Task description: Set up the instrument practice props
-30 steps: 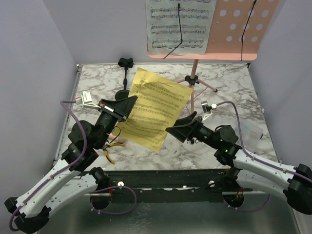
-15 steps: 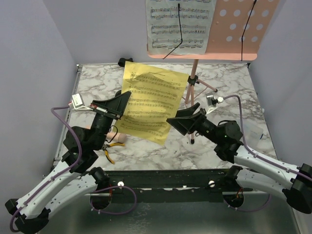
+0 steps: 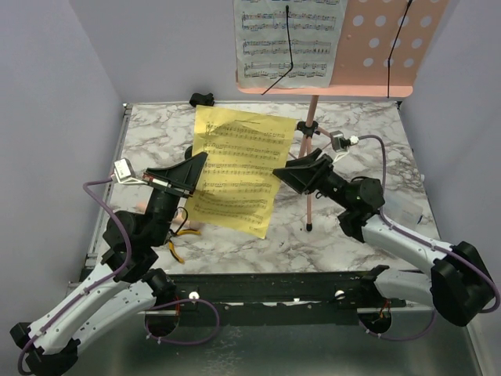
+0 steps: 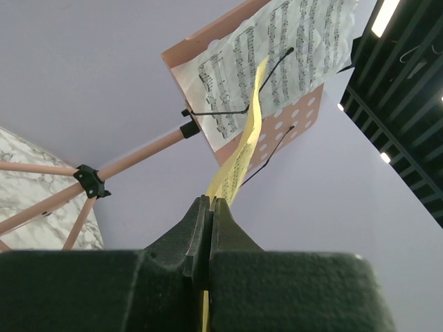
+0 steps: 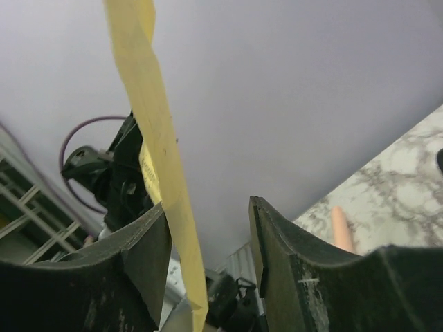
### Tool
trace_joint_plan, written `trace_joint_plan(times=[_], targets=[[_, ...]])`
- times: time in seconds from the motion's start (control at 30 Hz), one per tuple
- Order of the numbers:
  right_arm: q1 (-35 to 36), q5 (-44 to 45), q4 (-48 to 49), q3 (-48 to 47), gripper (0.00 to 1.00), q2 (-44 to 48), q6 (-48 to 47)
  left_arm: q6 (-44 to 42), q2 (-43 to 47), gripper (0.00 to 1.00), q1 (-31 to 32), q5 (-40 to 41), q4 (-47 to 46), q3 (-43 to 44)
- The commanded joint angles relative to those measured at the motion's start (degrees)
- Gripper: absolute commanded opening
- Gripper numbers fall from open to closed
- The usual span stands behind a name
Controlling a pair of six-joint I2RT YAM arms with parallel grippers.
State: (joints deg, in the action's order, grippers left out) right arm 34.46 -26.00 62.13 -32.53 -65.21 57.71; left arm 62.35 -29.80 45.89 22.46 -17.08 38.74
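Observation:
My left gripper (image 3: 196, 168) is shut on the left edge of a yellow sheet-music page (image 3: 235, 168) and holds it upright above the table. Seen from the left wrist, the page (image 4: 242, 152) rises out of the closed tips (image 4: 210, 200) toward the pink perforated stand desk (image 4: 304, 117). My right gripper (image 3: 286, 174) is open at the page's right edge. The page (image 5: 156, 124) runs between its jaws, close to the left finger (image 5: 142, 242). A white page (image 3: 286, 39) sits on the desk (image 3: 376, 47), above the pink pole (image 3: 311, 157). A beige toy microphone (image 5: 341, 228) lies on the marble.
A small black mic stand (image 3: 202, 99) is at the back of the table, left of the page. Yellow-handled pliers (image 3: 176, 244) lie near the left arm. Purple walls close in the left, back and right sides. The stand's tripod legs (image 3: 333, 137) spread behind the right gripper.
The left arm has lifted the yellow page from a slant to nearly upright and slightly to the left. The right gripper rose to the page's right edge, and its jaws have narrowed.

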Motion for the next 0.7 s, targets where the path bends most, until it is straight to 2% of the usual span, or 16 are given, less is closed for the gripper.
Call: trace_joint_plan(times=[0.0,0.23,0.43,0.5,0.53,0.6,0.67], targets=[[-0.4,-8.7,10.2,-1.3,0.52,-3.7,5.0,1.0,0.4,0.0,0.2,1.4,-1.6,-1.1],[-0.4,-7.9,16.1,-0.1,0.51,-7.0,8.2,2.6,0.2,0.0,0.2,2.4,-5.1,-3.4],[-0.5,-8.6,17.8,-1.7,0.28,-9.6,8.8,0.2,0.2,0.0,0.1,1.2,-5.1,-2.7],[-0.5,-9.3,18.7,-2.2,0.15,-10.3,8.9,-2.4,0.4,0.0,0.1,-0.8,-2.6,-0.9],[-0.6,-9.4,18.6,-2.4,0.03,-10.5,8.9,-4.1,0.4,0.04,0.2,-2.3,-0.5,0.4],[-0.8,-9.8,18.3,-2.5,0.01,-10.2,8.8,-10.2,0.1,0.28,0.1,-6.5,4.7,4.0],[-1.2,-10.4,17.5,-2.5,0.01,-9.2,8.7,-17.2,0.1,0.55,0.1,-9.0,14.0,9.9]])
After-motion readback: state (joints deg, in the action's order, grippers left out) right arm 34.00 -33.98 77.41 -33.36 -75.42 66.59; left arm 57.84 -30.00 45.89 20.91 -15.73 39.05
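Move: The left gripper already pinches the yellow sheet's left edge, the sheet's middle some 9 cm to its right, a little nearer the base and slightly lower. The half-open right gripper is already at the opposite edge, with that middle about 9 cm to its left, level fore and aft and a few centimetres higher. From the right gripper, the music stand's tripod hub is roughly 18 cm ahead, 10 cm right and 20 cm lower; the white sheet is about 24 cm ahead, 3 cm right and 16 cm higher. Ease the right gripper about 1.5 cm left onto the yellow sheet's right edge, drawing back about 1 cm and turning some 10 degrees counter-clockwise, and shut its fingers to pinch the paper. Keep the left gripper pinching the other edge while it sinks about 1.5 cm and comes partway back up; only at the very end open its fingers about a third, letting go. ##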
